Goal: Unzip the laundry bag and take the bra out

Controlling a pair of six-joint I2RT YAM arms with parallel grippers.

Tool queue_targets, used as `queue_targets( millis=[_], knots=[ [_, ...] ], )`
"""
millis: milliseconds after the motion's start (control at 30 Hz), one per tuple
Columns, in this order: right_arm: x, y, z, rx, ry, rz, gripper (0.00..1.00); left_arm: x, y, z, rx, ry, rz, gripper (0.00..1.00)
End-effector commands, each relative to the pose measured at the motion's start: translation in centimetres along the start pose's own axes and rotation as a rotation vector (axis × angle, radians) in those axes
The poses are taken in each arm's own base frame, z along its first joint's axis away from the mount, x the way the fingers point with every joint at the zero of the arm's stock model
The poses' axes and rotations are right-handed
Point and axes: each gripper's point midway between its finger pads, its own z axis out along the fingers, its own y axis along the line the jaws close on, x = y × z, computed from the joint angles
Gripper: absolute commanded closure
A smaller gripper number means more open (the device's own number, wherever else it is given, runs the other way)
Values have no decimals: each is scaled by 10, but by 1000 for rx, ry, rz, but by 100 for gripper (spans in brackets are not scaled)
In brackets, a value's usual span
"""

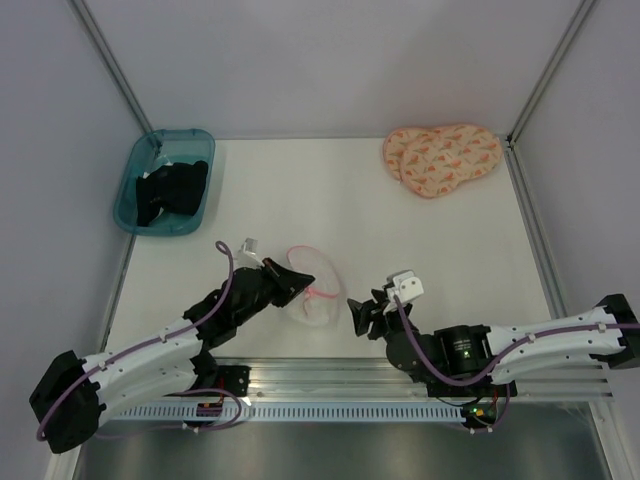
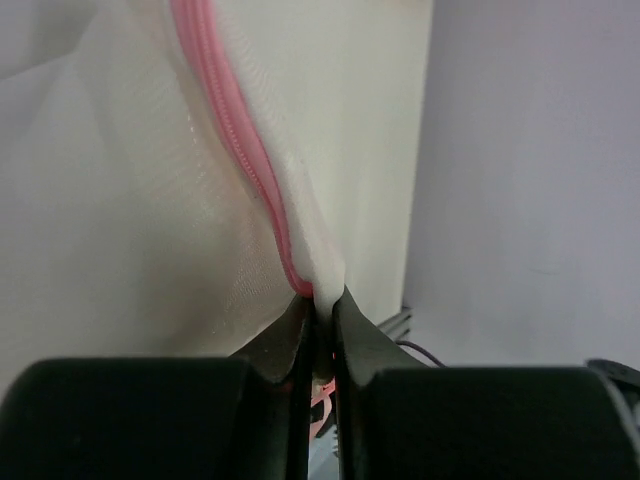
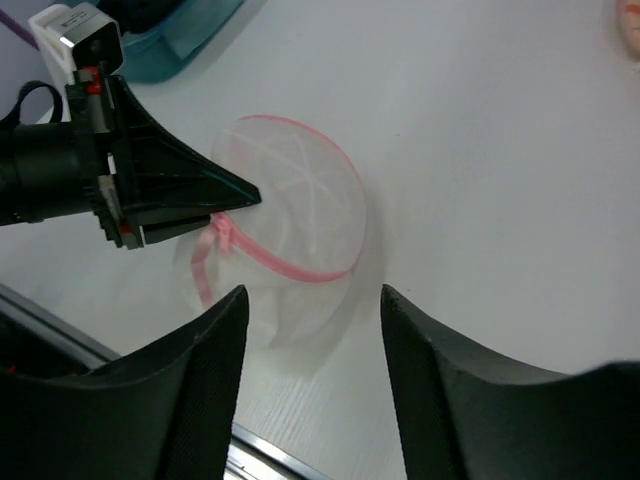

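Observation:
The laundry bag (image 1: 318, 300) is a small pouch of see-through white mesh with pink edging, held up near the table's front edge. My left gripper (image 1: 292, 281) is shut on its left end. In the left wrist view the black jaws (image 2: 322, 300) pinch a fold of white mesh right beside the pink zip (image 2: 235, 120). My right gripper (image 1: 352, 308) stands open just right of the bag, not touching it. Between its fingers (image 3: 313, 291) I see the bag (image 3: 300, 210), the pink zip (image 3: 290, 268) and the left gripper's tip (image 3: 240, 197). The bra is in plain view, out of the bag, at the back right of the table.
A teal bin (image 1: 165, 180) holding black clothing (image 1: 170, 188) stands at the back left. The peach patterned bra (image 1: 442, 158) lies at the back right. An aluminium rail (image 1: 330, 375) runs along the near edge. Metal frame posts rise at both back corners.

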Motion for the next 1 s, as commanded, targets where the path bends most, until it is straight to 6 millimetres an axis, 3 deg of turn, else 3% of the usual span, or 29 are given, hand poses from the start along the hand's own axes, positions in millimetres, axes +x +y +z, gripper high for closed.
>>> queue_targets(
  millis=[0, 133, 167, 200, 267, 333, 533, 733, 967],
  knots=[
    [-10, 49, 2, -127, 31, 119, 42, -10, 25, 0, -86, -113, 17, 98],
    [7, 69, 16, -151, 106, 165, 48, -9, 17, -4, -66, -144, 18, 98],
    [20, 81, 17, -209, 164, 171, 48, -6, 14, -5, -58, -144, 22, 98],
    [21, 79, 28, -209, 168, 207, 48, -7, 13, -7, -54, -148, 22, 98],
    [30, 89, 33, -286, 215, 250, 48, -8, 8, -11, -35, -159, 13, 98],
    [30, 83, 46, -288, 203, 299, 49, -9, 7, -15, -28, -161, -1, 98],
    [35, 91, 65, -367, 235, 361, 55, -4, 12, -16, -29, -141, -33, 98],
    [43, 99, 73, -417, 275, 411, 57, -7, 7, -19, -10, -149, -37, 98],
    [53, 94, 74, -388, 297, 402, 61, -9, 0, -23, 12, -153, -43, 98]
  ],
)
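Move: The zipper pull with its pink ribbon hangs about 11 cm to the right hand's left, 5 cm ahead and some 6 cm lower. The left gripper's tips pinch the bag just beside it, about 10 cm left of the right hand, 7 cm ahead and 5 cm lower; the bag's body spreads beyond, roughly 9 cm left, 10 cm ahead and 9 cm below. From the left hand, the pull is about 3 cm back, level sideways and 2 cm below. The right hand sweeps about 12 cm left and sinks some 5 cm towards the zipper pull at the left fingertips, tipping its fingers down and swinging them counter-clockwise by roughly 20 degrees each while its left side rises and the still-open fingers narrow. The left hand keeps its pinch on the bag beside the pull, dipping and coming back up by nearly 3 cm as it eases about 2 cm left. ##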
